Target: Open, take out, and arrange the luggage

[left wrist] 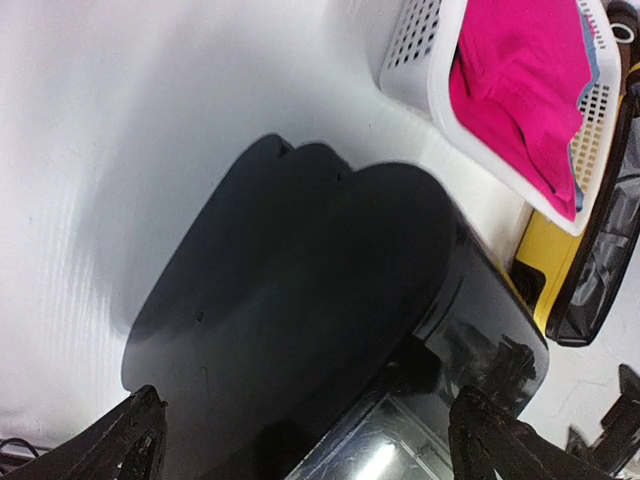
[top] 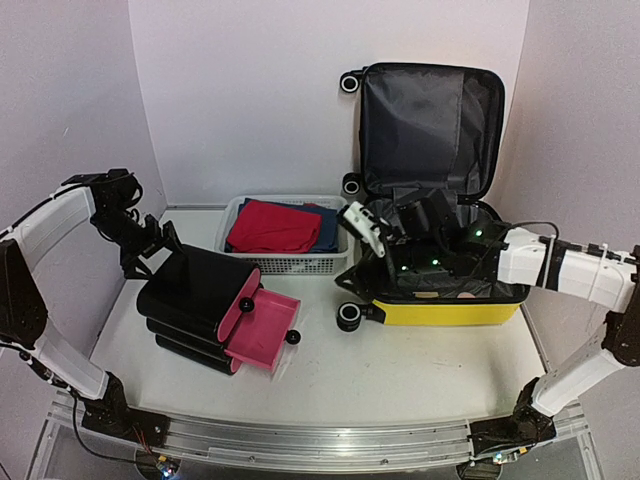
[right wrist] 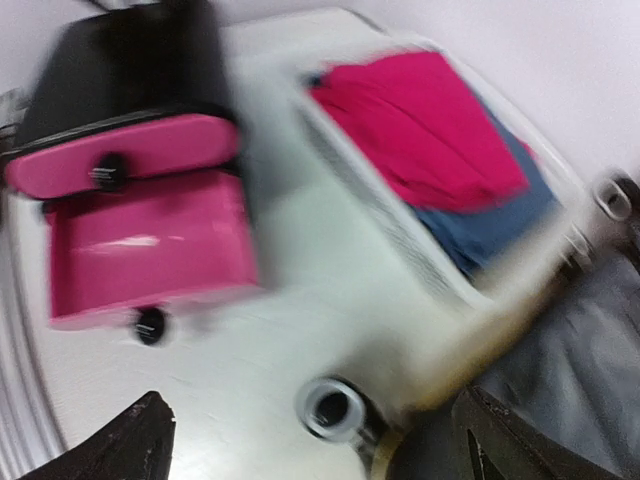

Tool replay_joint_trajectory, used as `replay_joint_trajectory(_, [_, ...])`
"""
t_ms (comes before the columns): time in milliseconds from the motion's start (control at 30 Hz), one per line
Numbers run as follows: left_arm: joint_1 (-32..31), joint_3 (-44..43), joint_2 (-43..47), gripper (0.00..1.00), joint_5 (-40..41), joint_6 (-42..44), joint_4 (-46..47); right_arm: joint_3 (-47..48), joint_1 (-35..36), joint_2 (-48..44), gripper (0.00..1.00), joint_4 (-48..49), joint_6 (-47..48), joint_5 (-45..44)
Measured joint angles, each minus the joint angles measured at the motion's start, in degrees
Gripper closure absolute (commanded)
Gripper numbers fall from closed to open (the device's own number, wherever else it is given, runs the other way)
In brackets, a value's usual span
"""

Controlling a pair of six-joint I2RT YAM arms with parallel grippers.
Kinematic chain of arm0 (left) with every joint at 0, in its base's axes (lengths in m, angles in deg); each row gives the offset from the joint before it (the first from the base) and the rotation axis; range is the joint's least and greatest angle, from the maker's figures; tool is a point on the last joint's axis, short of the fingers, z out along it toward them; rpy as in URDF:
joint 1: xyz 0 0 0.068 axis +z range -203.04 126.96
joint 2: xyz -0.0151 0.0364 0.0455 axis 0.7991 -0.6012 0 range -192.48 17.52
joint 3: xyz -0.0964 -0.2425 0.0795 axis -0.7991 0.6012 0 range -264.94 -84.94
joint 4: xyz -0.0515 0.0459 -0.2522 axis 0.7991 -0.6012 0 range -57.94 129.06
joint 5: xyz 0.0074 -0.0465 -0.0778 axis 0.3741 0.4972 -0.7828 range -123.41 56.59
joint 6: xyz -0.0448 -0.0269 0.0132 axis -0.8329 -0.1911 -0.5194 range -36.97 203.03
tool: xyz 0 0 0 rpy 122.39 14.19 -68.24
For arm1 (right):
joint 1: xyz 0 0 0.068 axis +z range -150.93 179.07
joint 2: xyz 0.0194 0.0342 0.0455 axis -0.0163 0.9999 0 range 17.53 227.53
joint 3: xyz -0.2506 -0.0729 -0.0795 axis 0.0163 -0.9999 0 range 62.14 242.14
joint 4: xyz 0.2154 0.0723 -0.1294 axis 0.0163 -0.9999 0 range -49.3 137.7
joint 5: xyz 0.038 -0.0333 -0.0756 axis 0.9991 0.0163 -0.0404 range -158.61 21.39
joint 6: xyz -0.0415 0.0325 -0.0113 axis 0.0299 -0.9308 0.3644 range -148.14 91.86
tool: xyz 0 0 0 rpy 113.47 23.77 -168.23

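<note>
The yellow luggage (top: 450,310) lies open at the right, its lid (top: 430,120) upright against the back wall and the dark grey lining showing. My right gripper (top: 385,245) hovers over the luggage's left edge, near the basket. In the blurred right wrist view the right gripper (right wrist: 320,440) is open and holds nothing; a luggage wheel (right wrist: 330,408) lies below it and the grey lining (right wrist: 570,340) is at the right. My left gripper (top: 160,245) is at the back left of the black case. In the left wrist view the left gripper (left wrist: 315,440) is open, its fingers spread on either side of the black case (left wrist: 300,300).
A white mesh basket (top: 300,262) with a red cloth (top: 272,228) on a blue one stands at the back centre. The black case (top: 200,285) sits at the left with its pink drawer (top: 265,330) pulled out toward the table's middle. Walls close in on both sides.
</note>
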Motion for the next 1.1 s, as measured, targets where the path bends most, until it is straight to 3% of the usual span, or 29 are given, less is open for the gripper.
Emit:
replay_joint_trajectory(167, [0.0, -1.88, 0.98, 0.01, 4.22, -0.28, 0.2, 1.25, -8.92, -1.01, 0.02, -13.49, -8.17, -7.85])
replay_joint_trajectory(400, [0.0, -2.05, 5.92, 0.01, 11.45, -1.38, 1.33, 7.41, -21.75, 1.84, 0.02, -31.61, -18.8, -8.83])
replay_joint_trajectory(600, [0.0, -1.4, 9.86, 0.01, 16.59, -4.76, 6.67, 12.2, -29.0, 8.48, 0.02, -38.73, -25.18, -4.15])
replay_joint_trajectory(767, [0.0, 4.5, 11.65, 0.01, 21.31, -10.75, 12.48, 15.26, -34.07, 14.97, 0.02, -41.94, -27.5, -0.74])
replay_joint_trajectory(1100, [-0.04, 13.31, 12.24, 0.01, 26.58, -19.08, 15.78, 20.68, -34.84, 22.64, 0.02, -47.17, -28.13, 2.1])
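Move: The tan box lies on the floor of the open luggage, some 21 cm to my right hand's right, 12 cm ahead and roughly 19 cm below. The pink round tin is about 9 cm to the right of the tan box and level with it. The suitcase wheel is about 6 cm ahead of my right hand, hardly to its left, and 18 cm down. From my left hand, the tan box is about 62 cm right, 8 cm ahead and 16 cm lower. I sweep my empty right hand some 23 cm to the right and 8 cm forward into the open luggage, towards the tan box. It sinks about 12 cm, mostly late on, turning some 55 degrees clockwise and tipping until the wide-open fingers point straight down. My open left hand draws about 8 cm left, away from the drawer cabinet, arching up and back down as it turns counter-clockwise. ##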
